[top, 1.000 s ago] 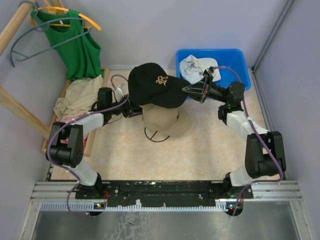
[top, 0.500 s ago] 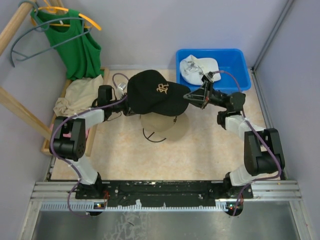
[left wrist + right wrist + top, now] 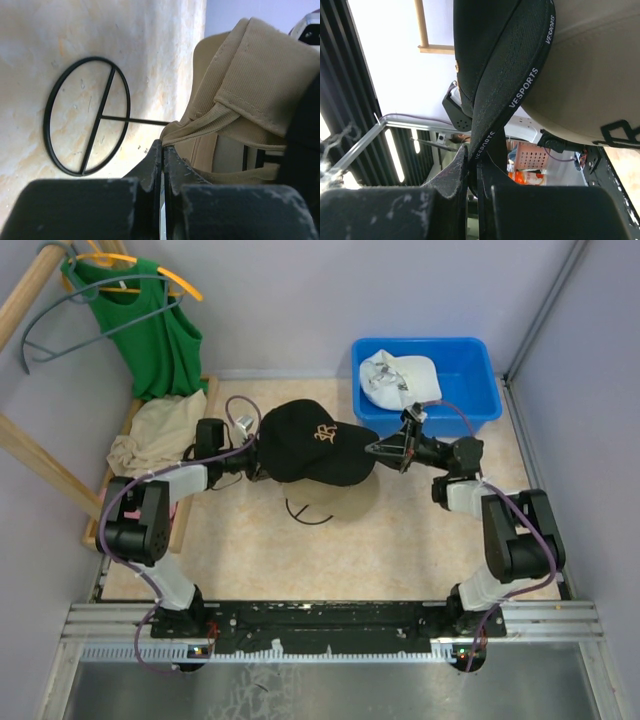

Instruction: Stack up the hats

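A black cap (image 3: 310, 440) with a gold logo lies over a tan cap (image 3: 347, 502), whose edge shows below it. My right gripper (image 3: 378, 448) is shut on the black cap's brim at its right side, and the tan cap (image 3: 590, 75) fills the view beside it. My left gripper (image 3: 258, 462) sits at the black cap's left side. In the left wrist view its jaws (image 3: 162, 147) are shut, with the tan cap's rim (image 3: 240, 85) pinched between the tips. A white cap (image 3: 398, 375) lies in the blue bin (image 3: 468, 375).
A dark wire frame (image 3: 300, 515) pokes out under the tan cap, and its ring (image 3: 87, 116) rests on the table. A beige cloth (image 3: 160, 430) lies in a wooden tray at the left. A green shirt (image 3: 150, 335) hangs on a hanger above it.
The right arm has lowered the black cap toward me onto the tan cap, covering most of it. The left gripper has closed.
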Available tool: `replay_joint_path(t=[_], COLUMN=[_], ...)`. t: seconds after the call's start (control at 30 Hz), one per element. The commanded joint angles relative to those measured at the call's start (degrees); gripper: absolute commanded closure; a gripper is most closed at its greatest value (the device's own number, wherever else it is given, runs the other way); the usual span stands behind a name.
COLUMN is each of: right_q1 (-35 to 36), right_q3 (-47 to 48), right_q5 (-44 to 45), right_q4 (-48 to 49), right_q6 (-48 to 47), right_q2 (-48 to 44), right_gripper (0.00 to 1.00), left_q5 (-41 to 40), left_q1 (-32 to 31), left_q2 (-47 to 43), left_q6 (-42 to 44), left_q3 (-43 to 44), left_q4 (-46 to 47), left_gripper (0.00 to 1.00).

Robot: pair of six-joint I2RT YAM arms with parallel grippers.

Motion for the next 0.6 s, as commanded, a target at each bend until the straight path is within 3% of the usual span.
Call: replay_joint_path(t=[0.0, 0.33, 0.57], right_q1=[0.1, -3.0, -4.1], right_q3=[-1.9, -8.1, -9.0], right_q5=[0.5, -3.9, -5.6], right_q4=[6.6, 7.3, -4.1], right_q6=[-0.7, -3.1, -12.1], right_q2=[1.6, 2.4, 1.1], right_gripper=[1.00, 1.00, 1.00], left_q5=[-1.0, -1.4, -1.0], left_q1=[0.4, 0.5, 1.0], left_q2=[-1.3, -0.3, 1.2], left_q6=[1.2, 2.8, 3.5], left_q3=[-3.5, -4.8, -4.3], left_q4=[-2.2, -2.9, -2.9], left_gripper=[1.00, 1.00, 1.00])
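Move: My right hand has the black hat by its brim. The tan hats it is going onto have their middle about 12 cm to its left, some 4 cm farther out and roughly 12 cm below. The blue bin is some 30 cm ahead of that hand, 14 cm to its right and 24 cm below. My left hand still pinches the tan hats' back strap: their middle is about 13 cm to its right, 2 cm nearer me and 4 cm higher; the wire stand's base lies 15 cm right, 5 cm back and 12 cm below. I lower my right hand about 6 cm, keeping the brim pinched, to bring the black hat down over the tan crown, and in the second half I also ease it some 2 cm to the right. My left hand keeps its pinch on the tan strap, draws it about 1.5 cm down and as much back towards me, then mostly stays there. ##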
